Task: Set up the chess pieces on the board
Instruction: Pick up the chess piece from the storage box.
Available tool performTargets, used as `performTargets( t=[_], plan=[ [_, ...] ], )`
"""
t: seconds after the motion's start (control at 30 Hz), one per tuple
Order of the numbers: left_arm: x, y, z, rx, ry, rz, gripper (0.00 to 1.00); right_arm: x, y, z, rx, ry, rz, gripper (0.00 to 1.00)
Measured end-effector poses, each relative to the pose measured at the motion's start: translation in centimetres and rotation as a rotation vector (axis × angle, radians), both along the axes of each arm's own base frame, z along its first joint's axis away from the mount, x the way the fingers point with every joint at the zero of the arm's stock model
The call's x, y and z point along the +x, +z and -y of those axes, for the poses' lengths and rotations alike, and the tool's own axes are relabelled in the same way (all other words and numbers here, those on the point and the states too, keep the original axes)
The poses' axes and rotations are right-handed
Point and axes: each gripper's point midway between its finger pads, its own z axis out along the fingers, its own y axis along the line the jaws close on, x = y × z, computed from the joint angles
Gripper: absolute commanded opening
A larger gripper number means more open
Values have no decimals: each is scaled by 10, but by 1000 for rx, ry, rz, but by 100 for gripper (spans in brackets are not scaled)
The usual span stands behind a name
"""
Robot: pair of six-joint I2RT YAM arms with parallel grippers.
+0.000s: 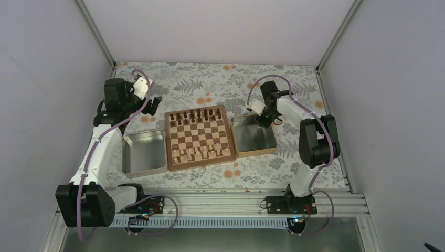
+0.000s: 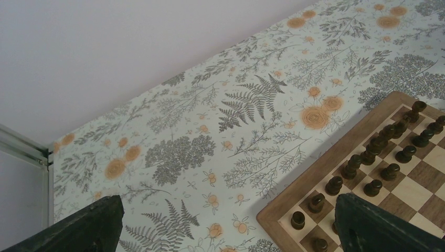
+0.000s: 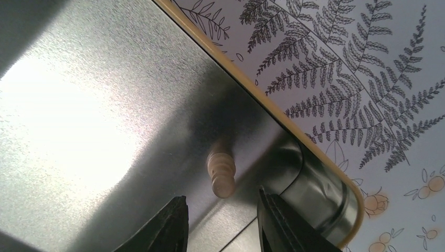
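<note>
The board (image 1: 200, 134) lies mid-table with dark pieces (image 1: 196, 116) on its far rows and pale chess pieces (image 1: 201, 153) on its near rows. One pale piece (image 3: 221, 170) stands upright on the shiny floor of the rimmed tray (image 1: 254, 138) right of the board, near the tray's corner. My right gripper (image 3: 223, 207) is open just above that piece, one finger on each side, not touching it; it also shows in the top view (image 1: 265, 119). My left gripper (image 2: 225, 233) is open and empty over the cloth by the board's far left corner (image 2: 315, 176).
A shiny metal tray (image 1: 142, 153) sits left of the board. A floral cloth (image 1: 210, 84) covers the table. White walls close in the back and both sides. The rimmed tray's wall (image 3: 315, 173) curves close beside my right fingers.
</note>
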Motion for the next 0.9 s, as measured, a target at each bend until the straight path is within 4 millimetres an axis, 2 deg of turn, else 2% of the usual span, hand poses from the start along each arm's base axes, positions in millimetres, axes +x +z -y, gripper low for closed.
performTargets(
  t=[0.23,0.37,0.57,0.7,0.9],
  plan=[
    [0,0,0,0,0,0,100,0,-10,0,-3,0,-21,36],
    [0,0,0,0,0,0,100,1,-16,-1,-3,1,-31,31],
    [0,0,0,0,0,0,100,2,-26,-2,-2,4,-45,11],
    [0,0,0,0,0,0,100,4,-26,-3,1,0,-41,5],
    [0,0,0,0,0,0,100,2,-15,-4,2,5,-32,5]
  ],
)
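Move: Just under the right hand stands the last light chess piece, about 3 cm below the fingertips and roughly centred between them. The storage box's far wall is some 3 cm ahead and its right wall about 4 cm to the right. The chessboard's middle is about 21 cm to the left and 5 cm nearer the base. From the left hand, the piece lies roughly 37 cm to the right, 3 cm back and 22 cm below. Sinking almost straight down by about 2.5 cm into the storage box, the right hand brings its part-open fingers around the light piece, closing them late in the descent until they pinch its upper part. After a short stop at the bottom it starts back up, about 1 cm, keeping the pinch, with the fingers pointing down. ##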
